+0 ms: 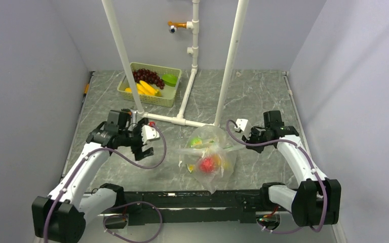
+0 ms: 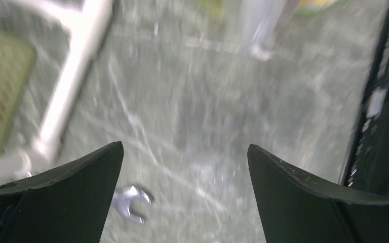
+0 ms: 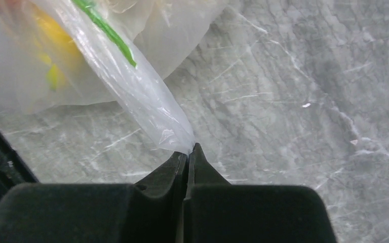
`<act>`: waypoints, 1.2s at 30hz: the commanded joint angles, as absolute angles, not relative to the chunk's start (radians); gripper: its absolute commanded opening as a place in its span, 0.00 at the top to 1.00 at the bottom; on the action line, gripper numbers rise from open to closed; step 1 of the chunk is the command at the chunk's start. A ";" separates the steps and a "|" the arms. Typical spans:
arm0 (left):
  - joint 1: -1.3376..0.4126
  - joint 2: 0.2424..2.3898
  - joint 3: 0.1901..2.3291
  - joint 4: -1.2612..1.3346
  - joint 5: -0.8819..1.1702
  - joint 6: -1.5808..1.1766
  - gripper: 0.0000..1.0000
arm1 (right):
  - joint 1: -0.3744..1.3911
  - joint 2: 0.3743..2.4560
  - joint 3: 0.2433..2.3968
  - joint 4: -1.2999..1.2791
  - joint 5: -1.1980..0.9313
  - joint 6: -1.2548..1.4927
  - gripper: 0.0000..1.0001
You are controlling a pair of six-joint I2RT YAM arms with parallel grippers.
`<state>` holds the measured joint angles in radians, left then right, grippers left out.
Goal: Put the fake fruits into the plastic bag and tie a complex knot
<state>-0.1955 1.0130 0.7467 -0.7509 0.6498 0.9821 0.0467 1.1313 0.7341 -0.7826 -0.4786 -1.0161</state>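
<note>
The plastic bag (image 1: 210,159) lies on the table between the arms. A red fruit (image 1: 207,164) and a green one (image 1: 196,142) show through the film, with yellow beside them. The film is bunched across the bag's top (image 1: 211,148), with tails sticking out left and right. My right gripper (image 1: 244,139) is at the right tail. In the right wrist view it (image 3: 188,151) is shut on a stretched strip of the bag (image 3: 131,81). My left gripper (image 1: 146,147) hangs left of the bag, apart from it. In the left wrist view it (image 2: 185,146) is open with nothing between its fingers.
A pale green basket (image 1: 168,98) at the back left holds purple grapes (image 1: 148,76), yellow bananas (image 1: 144,88) and a green piece (image 1: 169,79). A white pipe frame (image 1: 180,120) stands behind the bag. A silver wrench (image 2: 129,202) lies on the table under my left gripper.
</note>
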 commanded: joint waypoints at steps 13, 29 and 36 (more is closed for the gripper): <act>-0.704 1.323 0.955 -0.574 0.538 0.717 0.38 | 0.078 1.043 0.772 -0.890 -0.582 -0.956 1.00; -0.385 1.105 0.697 -0.640 0.526 0.855 1.00 | 0.267 1.145 0.723 -0.501 -0.485 -0.628 1.00; -0.350 1.087 0.648 -0.604 0.446 0.884 1.00 | 0.245 1.118 0.668 -0.535 -0.475 -0.693 1.00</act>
<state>-0.3920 1.1355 0.6559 -0.5503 0.5865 0.8524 0.2871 1.1992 0.6933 -0.5201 -0.5953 -0.6685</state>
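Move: The twisted left ear of the plastic bag ends about 12 cm to the open left hand's right, 3 cm back and 2 cm lower. Inside the bag, the red fruit lies some 22 cm right of this hand, 8 cm back and 10 cm down; the green fruit is 17 cm right, level fore and aft, 10 cm down. From the right hand, which already holds the right ear, that left ear end is roughly 26 cm left, 2 cm back, about level. Bring the open left gripper about 13 cm right and slightly back, arcing over and down to the bag's free left ear, and pinch it shut there. Then draw the ear some 9 cm left, lifting before sinking, while the right hand, keeping its ear, follows about 9 cm left through a similar rise and dip, rolling some 15 degrees so its left side rises. ##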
